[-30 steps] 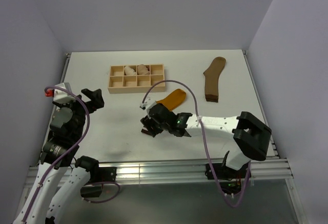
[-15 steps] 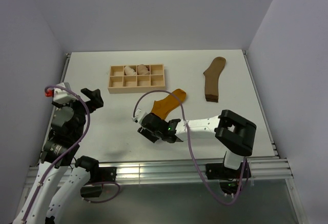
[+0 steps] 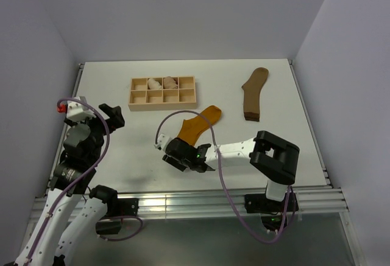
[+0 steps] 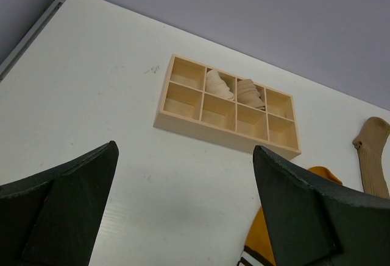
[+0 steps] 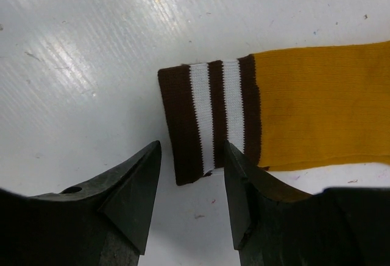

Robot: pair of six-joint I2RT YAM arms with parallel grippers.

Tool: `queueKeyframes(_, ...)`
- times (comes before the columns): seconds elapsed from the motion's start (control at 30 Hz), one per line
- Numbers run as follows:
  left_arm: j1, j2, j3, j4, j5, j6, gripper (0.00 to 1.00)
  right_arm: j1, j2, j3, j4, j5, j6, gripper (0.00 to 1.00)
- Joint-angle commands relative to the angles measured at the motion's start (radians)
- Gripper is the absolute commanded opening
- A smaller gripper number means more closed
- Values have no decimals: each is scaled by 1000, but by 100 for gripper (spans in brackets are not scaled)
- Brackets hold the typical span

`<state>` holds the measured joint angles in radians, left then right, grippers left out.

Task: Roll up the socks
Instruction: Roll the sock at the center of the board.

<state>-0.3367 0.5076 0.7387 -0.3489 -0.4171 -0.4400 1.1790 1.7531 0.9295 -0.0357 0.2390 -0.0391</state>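
The mustard-orange sock (image 3: 203, 121) lies flat at mid-table, and its white-and-brown striped cuff (image 5: 207, 123) points left in the right wrist view. My right gripper (image 5: 192, 156) is low over that cuff end. Its fingers stand apart on either side of the cuff's near corner, and the right finger is at the cuff's edge. In the top view the right gripper (image 3: 177, 155) covers the cuff. The olive-brown sock (image 3: 253, 92) lies flat at the back right, far from both grippers. My left gripper (image 3: 113, 116) hovers wide open at the left, empty.
A wooden compartment tray (image 3: 162, 103) stands at the back left, with pale rolled bundles (image 3: 162, 83) in two of its rear cells. The left wrist view shows the tray (image 4: 219, 133) ahead and the olive sock (image 4: 370, 156) at its right edge. Purple cables loop over both arms.
My right gripper has come down over the mustard sock's cuff end, and its jaws have narrowed. The left arm has barely moved.
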Motion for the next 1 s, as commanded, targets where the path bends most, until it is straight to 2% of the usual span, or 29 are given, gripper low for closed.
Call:
queueKeyframes(0.0,-2,12,5,13,20,-6,100,16,3,28,33,9,-13,53)
queueKeyframes(0.13,-2,25,7,10,37,-6,99,16,43,28,69,13,-7,50)
queueKeyframes(0.23,-2,31,8,10,61,-8,100,14,63,22,86,29,7,41)
queueKeyframes(0.4,-2,55,19,-7,136,-34,100,-5,72,14,97,34,34,31)
queueKeyframes(0.53,-2,112,25,-35,201,-69,100,-18,62,14,85,5,77,16)
queueKeyframes(0.63,-2,163,24,-48,260,-117,100,-53,31,6,89,-102,126,9)
queueKeyframes(0.7,-2,202,13,-47,320,-154,100,-79,11,2,94,-188,154,8)
queueKeyframes(0.97,-10,253,-80,19,408,-282,98,-244,20,6,97,-457,289,4)
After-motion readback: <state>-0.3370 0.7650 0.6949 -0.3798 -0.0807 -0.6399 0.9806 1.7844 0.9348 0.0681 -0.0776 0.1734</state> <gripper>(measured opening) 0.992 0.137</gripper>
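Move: The right hand hovers just above the board with its fingers half open over the striped cuff of the mustard sock, whose middle is about 2 cm ahead, 1 cm to the left and 2 cm below; the toe lies some 17 cm ahead and 15 cm to the right. The wooden box is about 24 cm ahead and 6 cm left, the brown sock roughly 24 cm ahead and 32 cm right. From the raised left hand, the cuff is about 19 cm right, 4 cm back and 28 cm below. Staying low over the board, the right hand slides about 1.5 cm left while its fingers close and pinch the brown end band of the cuff, then, keeping that pinch, it eases forward to finish nearly 3 cm ahead of its start, with the wrist twisting clockwise some 20 degrees about the fingers. Meanwhile the left hand, fingers still wide open and empty, swings down about 9 cm and right 7.5 cm towards the cuff, its fingers tipping down some 20 degrees and turning clockwise. ##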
